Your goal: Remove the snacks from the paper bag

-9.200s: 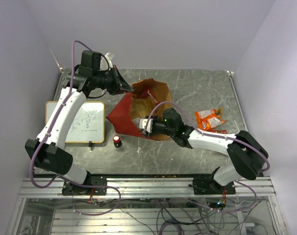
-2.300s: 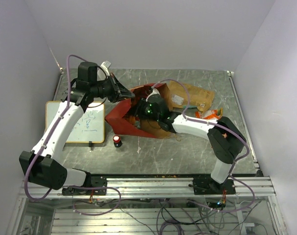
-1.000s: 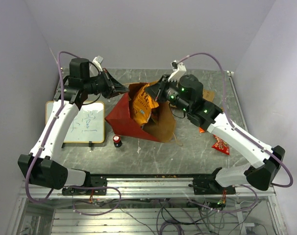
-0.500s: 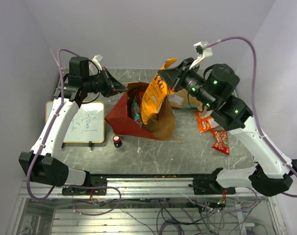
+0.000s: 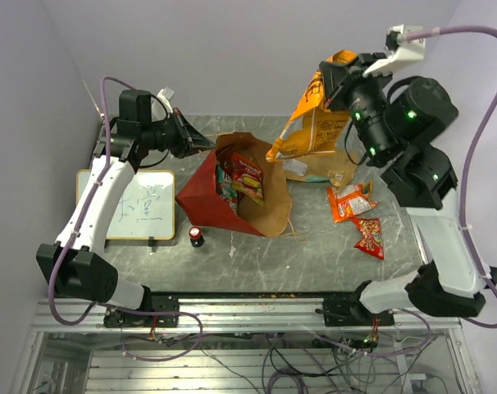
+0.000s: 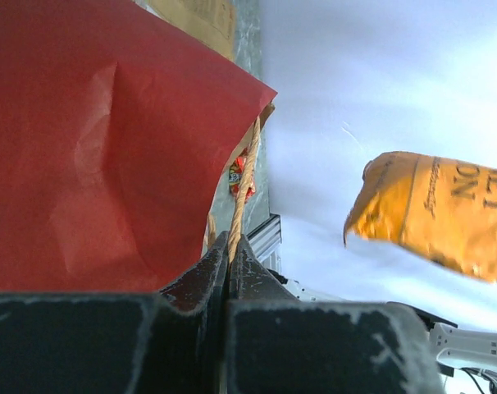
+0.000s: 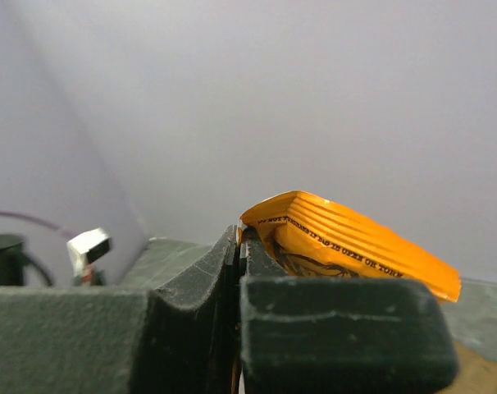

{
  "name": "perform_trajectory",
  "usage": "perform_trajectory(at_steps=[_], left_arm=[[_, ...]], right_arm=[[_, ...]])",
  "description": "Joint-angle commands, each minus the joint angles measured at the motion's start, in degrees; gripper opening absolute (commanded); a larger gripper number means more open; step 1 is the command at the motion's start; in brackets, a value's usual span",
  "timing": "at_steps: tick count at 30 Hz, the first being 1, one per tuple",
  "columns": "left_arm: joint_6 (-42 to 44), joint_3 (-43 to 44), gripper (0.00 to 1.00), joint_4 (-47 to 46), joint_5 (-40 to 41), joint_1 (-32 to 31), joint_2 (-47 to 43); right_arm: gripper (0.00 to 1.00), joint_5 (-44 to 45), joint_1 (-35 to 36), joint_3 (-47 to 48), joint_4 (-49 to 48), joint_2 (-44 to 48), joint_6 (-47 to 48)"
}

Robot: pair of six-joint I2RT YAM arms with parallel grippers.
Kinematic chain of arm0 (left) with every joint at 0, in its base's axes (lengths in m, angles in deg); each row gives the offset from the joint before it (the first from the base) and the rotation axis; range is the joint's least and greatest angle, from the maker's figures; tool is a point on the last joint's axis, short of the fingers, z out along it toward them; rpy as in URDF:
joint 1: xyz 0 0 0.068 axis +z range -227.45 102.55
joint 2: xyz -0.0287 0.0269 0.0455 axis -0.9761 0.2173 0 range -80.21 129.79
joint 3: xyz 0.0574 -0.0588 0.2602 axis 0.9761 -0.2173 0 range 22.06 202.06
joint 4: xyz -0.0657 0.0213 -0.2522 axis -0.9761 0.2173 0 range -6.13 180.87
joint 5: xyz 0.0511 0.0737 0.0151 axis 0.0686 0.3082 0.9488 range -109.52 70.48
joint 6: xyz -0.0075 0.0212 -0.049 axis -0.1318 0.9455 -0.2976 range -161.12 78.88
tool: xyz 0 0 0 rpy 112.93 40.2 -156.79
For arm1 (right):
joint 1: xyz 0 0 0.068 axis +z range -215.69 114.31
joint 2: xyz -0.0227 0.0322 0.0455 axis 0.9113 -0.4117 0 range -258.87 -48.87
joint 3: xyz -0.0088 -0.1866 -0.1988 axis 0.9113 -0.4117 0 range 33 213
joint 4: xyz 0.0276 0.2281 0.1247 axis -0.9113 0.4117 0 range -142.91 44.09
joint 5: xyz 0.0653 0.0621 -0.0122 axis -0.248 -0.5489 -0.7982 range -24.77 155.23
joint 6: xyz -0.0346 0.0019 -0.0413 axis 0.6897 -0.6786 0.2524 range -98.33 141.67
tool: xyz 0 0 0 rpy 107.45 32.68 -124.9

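The paper bag (image 5: 206, 193), red outside and brown inside, lies open on the table, with red and green snacks (image 5: 247, 176) showing in its mouth. My left gripper (image 5: 206, 146) is shut on its twisted cord handle (image 6: 244, 176), beside the red wall (image 6: 93, 139). My right gripper (image 5: 330, 78) is raised high at the back right, shut on the top edge of the large orange bag (image 5: 302, 127), which hangs clear of the paper bag. The orange bag also shows in both wrist views (image 7: 347, 238) (image 6: 437, 213). An orange chip bag (image 5: 349, 201) and a small red packet (image 5: 370, 238) lie on the table at the right.
A white board with writing (image 5: 146, 205) lies at the left. A small red-and-black cylinder (image 5: 197, 237) stands in front of the paper bag. A flat brown package lies to the right of the paper bag, under the hanging orange bag.
My right gripper has drawn the large orange bag up out of the paper bag and carried it higher and to the right. The left gripper has kept hold of the handle.
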State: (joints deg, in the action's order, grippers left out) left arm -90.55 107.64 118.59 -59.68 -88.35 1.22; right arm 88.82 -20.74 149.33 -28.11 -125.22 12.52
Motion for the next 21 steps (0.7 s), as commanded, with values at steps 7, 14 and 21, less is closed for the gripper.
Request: perform_trajectory(at_steps=[7,14,21], left_arm=[[3.1,5.5,0.07,2.7,-1.6,1.3,2.8],[3.6,6.7,0.07,3.3,-2.6,1.6,4.5],[4.7,7.5,0.07,4.7,-3.0,1.8,5.3]], right_arm=[[0.00,-4.5,-24.2,-3.0,5.8,-8.3,-0.4],[0.00,-8.2,-35.2,-12.0,5.9,-9.7,2.5],[0.00,-9.2,-40.2,-14.6,7.9,-11.1,4.1]])
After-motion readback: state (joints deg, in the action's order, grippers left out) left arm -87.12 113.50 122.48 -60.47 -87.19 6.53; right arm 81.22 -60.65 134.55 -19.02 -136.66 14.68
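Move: The chip bag already hangs from the right hand's shut fingers; the open spot at the kraft pouch's right end lies about 15 cm ahead, 20 cm right and nearly 60 cm below. At table height too, the kraft pouch is some 19 ahead and 12 right, the orange packet 4 ahead and 21 right. For the left hand, still pinching the paper bag's handle, that spot is about 11 ahead, 42 right and 33 below. Swinging quickly, the right hand goes forward at first, then mostly right and down, ending some 20 cm to the right, as much lower and about 16 cm farther out. It carries the chip bag away from the paper bag towards the open spot, tipping its fingers down and turning clockwise, each about 30 degrees, grip kept. The left hand keeps the handle, easing forward about 2 cm. ##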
